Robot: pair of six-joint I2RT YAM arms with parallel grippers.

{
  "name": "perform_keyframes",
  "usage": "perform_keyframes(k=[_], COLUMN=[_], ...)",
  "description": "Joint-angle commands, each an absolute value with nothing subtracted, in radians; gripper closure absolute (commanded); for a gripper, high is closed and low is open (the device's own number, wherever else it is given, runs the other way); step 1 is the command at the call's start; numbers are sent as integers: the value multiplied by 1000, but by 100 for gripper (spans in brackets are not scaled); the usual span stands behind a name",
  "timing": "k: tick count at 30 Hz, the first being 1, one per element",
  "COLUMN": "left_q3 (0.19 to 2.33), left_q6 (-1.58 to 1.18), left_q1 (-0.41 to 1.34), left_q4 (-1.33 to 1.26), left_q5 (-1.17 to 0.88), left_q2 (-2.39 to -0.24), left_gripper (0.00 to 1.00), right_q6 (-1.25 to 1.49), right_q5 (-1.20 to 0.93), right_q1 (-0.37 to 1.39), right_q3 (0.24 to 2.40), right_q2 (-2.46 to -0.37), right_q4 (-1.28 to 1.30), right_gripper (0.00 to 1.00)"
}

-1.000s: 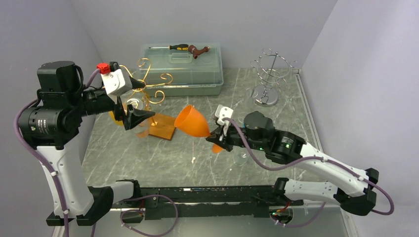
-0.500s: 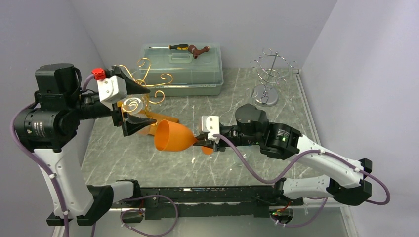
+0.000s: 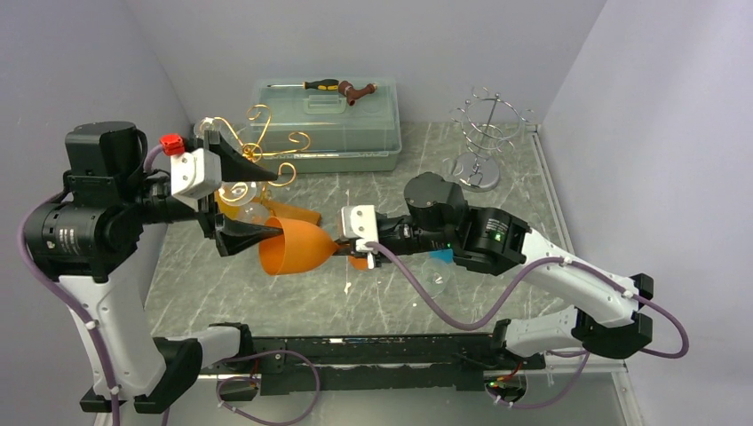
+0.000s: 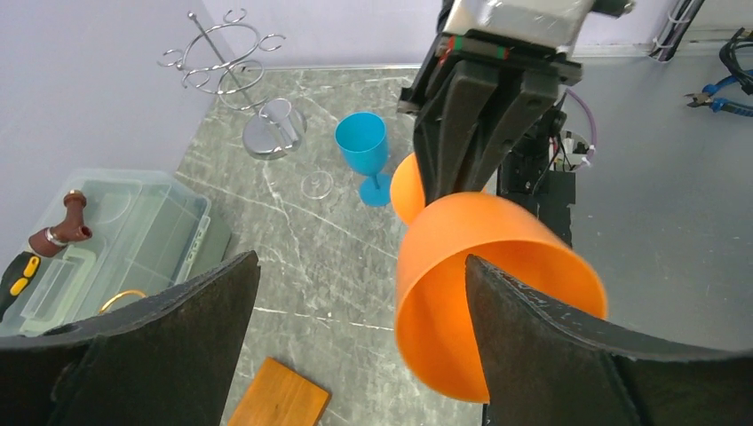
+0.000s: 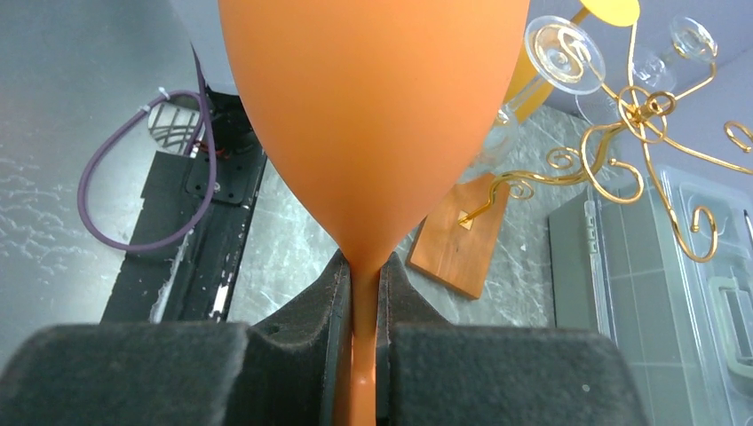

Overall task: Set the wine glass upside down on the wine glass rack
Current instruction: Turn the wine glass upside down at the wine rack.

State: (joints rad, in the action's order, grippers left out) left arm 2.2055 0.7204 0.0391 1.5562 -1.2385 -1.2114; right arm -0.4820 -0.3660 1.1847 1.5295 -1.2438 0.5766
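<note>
The orange wine glass [image 3: 297, 248] lies on its side in the air, bowl mouth to the left. My right gripper [image 3: 343, 252] is shut on its stem, as the right wrist view shows [image 5: 361, 266], with the bowl [image 5: 373, 115] just beyond the fingers. My left gripper [image 3: 284, 202] is open at the bowl's mouth. In the left wrist view [image 4: 361, 257] its right finger [image 4: 550, 355] overlaps the rim of the glass [image 4: 444, 302]. The gold wire rack [image 3: 257, 151] on a wooden base [image 4: 277, 399] stands behind the left gripper, with clear glasses hanging upside down [image 5: 559, 53].
A silver wire rack [image 3: 484, 133] stands at the back right. A blue wine glass [image 4: 362, 146] and a clear glass [image 4: 317, 185] stand on the table under my right arm. A clear lidded box [image 3: 327, 115] with a screwdriver on it is at the back.
My right arm has carried the orange glass leftward and turned its mouth toward my left gripper. The left gripper has begun to close and its lower finger now meets the rim.
</note>
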Motion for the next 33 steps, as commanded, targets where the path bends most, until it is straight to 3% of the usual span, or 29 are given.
perform_keyframes(k=[1, 7, 9, 11, 15, 19, 21, 22, 23, 25, 28, 31, 33], left_q3=[2182, 2091, 2093, 2119, 2133, 2079, 2056, 2044, 2030, 2006, 1967, 1936, 1927], left_q6=[722, 732, 735, 720, 721, 663, 632, 615, 604, 595, 565, 555, 551], left_q1=[48, 53, 55, 57, 57, 57, 57, 57, 57, 57, 57, 57, 57], left_q4=[1681, 1681, 1680, 1681, 1665, 1551, 1467, 1418, 1377, 1294, 1162, 1057, 1010], left_q5=[-1304, -1297, -1290, -1293, -1270, -1218, -1189, -1167, -1143, -1098, -1032, -999, -976], left_q2=[-1184, -1171, -1172, -1183, -1172, -1122, -1099, -1084, -1069, -1042, -1008, -982, -972], left_gripper=[13, 37, 51, 74, 98, 100, 100, 100, 100, 100, 100, 100, 100], right_q6=[-541, -577, -581, -586, -569, -529, -497, -478, -455, -421, -380, -342, -318], right_q5=[-348, -362, -372, -376, -345, -303, -271, -244, -216, -162, -126, -115, -111], right_q1=[1192, 1193, 1193, 1193, 1193, 1193, 1193, 1193, 1193, 1193, 1192, 1193, 1192], right_q3=[1584, 1680, 1708, 1724, 1774, 1772, 1750, 1740, 1734, 1740, 1757, 1746, 1731], right_q2=[-1249, -1305, -1333, -1362, -1415, -1419, -1405, -1401, -1396, -1393, -1385, -1354, -1331], right_q4=[571, 588, 600, 604, 611, 533, 470, 436, 412, 383, 381, 376, 368], right_gripper=[100, 100, 100, 100, 100, 97, 77, 63, 43, 26, 10, 1, 0])
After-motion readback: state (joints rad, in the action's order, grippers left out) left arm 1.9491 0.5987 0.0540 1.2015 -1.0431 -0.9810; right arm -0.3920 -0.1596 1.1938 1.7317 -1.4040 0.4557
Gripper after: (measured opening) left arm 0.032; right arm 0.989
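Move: The left hand, open and pointing right, has the orange wine glass's rim at its jaws; the glass's middle lies about 8 cm to its right, 6 cm back and 3 cm lower. The gold rack's top stands some 9 cm ahead, 5 cm left and 17 cm below; a clear glass hangs about 9 cm left, 2 cm ahead, 22 cm below. From the right hand, which holds the stem, the left gripper's jaws are roughly 12 cm left, 7 cm ahead and 3 cm higher. The left fingers close and pinch the orange glass's bowl wall at the rim, one finger inside, while the right hand still grips the stem and carries it about 3 cm left and 2 cm forward into them. Then the right fingers open wide off the stem and that hand goes on forward and up, some 4 cm; the left, after dipping 2 cm, rises again, tipping its fingers up and turning counter-clockwise about 10 degrees. ##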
